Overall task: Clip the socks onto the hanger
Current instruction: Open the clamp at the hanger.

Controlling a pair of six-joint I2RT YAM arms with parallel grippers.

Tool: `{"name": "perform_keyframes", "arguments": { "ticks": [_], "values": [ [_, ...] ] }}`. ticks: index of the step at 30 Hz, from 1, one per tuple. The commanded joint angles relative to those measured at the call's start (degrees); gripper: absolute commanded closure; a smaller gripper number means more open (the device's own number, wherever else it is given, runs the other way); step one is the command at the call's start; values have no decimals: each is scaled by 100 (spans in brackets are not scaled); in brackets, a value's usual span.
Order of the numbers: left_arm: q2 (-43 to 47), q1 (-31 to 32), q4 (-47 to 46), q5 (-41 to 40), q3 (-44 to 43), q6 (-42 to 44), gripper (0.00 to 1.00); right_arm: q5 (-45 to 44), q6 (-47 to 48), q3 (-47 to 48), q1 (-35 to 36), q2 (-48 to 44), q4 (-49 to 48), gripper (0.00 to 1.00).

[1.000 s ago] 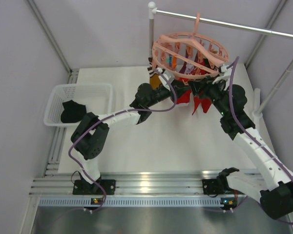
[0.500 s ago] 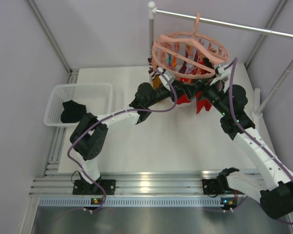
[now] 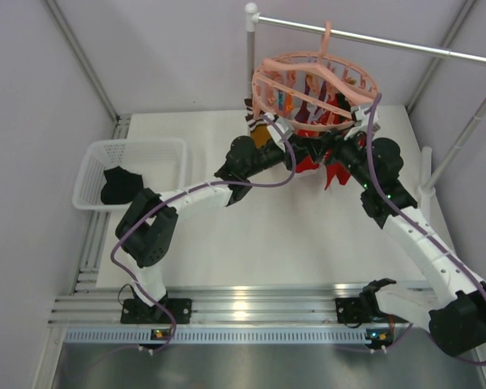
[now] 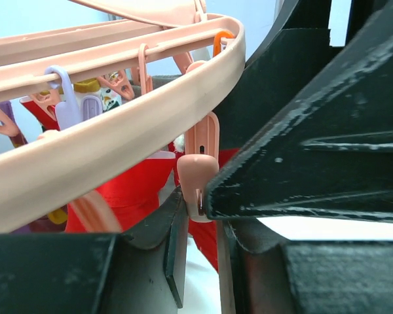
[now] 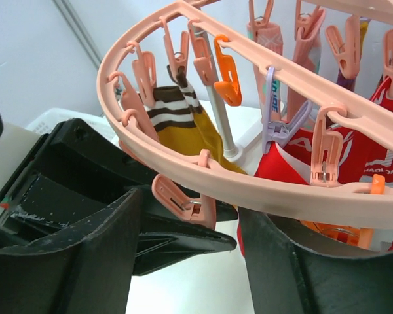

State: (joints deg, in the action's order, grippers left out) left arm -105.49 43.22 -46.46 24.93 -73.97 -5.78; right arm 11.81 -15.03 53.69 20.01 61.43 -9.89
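Note:
The salmon-pink hanger [image 3: 312, 77] hangs from a rail, and red socks [image 3: 334, 174] dangle from its clips. My left gripper [image 3: 301, 152] reaches under the ring from the left. In the left wrist view its narrow jaws [image 4: 200, 216] pinch the lower end of a pink clip [image 4: 198, 173], with a red sock [image 4: 134, 190] just behind. My right gripper [image 3: 330, 150] meets it from the right. In the right wrist view its jaws [image 5: 191, 209] stand wide open under the ring [image 5: 249, 176] with nothing in them, the same clip [image 5: 183, 199] between them.
A white mesh basket [image 3: 134, 144] at the left holds a black sock [image 3: 120, 186]. The metal rail [image 3: 389, 40] and its white posts [image 3: 251, 49] stand behind the hanger. A yellow striped sock [image 5: 183, 124] hangs on the ring's left side.
The right gripper has opened its jaws and edged a little closer under the hanger. The left gripper has kept its place and its hold on the clip.

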Motion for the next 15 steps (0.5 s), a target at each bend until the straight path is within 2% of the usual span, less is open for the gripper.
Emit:
{"name": "perform_keyframes", "arguments": {
  "ticks": [1,4,7,8,10,11,13,14,15],
  "values": [
    [284,134,137,241,-161,130,92,-179,18,238,20,18,-725,43],
    [292,169,216,276,-161,139,92,-267,-27,247,20,53,-778,49],
    [310,195,303,258,-152,165,91,-276,-88,265,20,71,-795,63],
    [310,195,330,258,-144,174,87,-276,-114,273,20,62,-804,70],
    [397,195,391,232,-82,174,73,-206,-167,256,20,45,-821,74],
    [441,195,392,232,-39,200,62,-171,-167,247,12,27,-839,80],
    [634,195,531,180,110,244,55,-144,-193,221,12,10,-865,87],
    [713,178,628,170,155,279,50,-144,-211,212,12,9,-865,94],
    [888,178,742,170,199,323,49,-144,-211,221,12,9,-865,97]
  ]
}}
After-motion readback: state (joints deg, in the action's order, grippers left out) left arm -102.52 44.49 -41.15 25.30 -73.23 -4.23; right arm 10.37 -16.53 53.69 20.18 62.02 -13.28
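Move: The pink clamp under the near rim is between both hands: its lower end is already in the left fingers, its middle about 1 cm to that hand's right and 1 cm above. From the right hand, whose fingers stand open around the clamp, it lies roughly 1 cm ahead, 1 cm left and 1 cm up. The purple clip is some 5 cm straight ahead of the right hand and 2 cm above; the striped yellow sock is about 8 cm ahead, 12 cm left and 3 cm lower. Right fingers pinch the pink clamp, rising about 1 cm; left ones let go and draw back some 2 cm. ##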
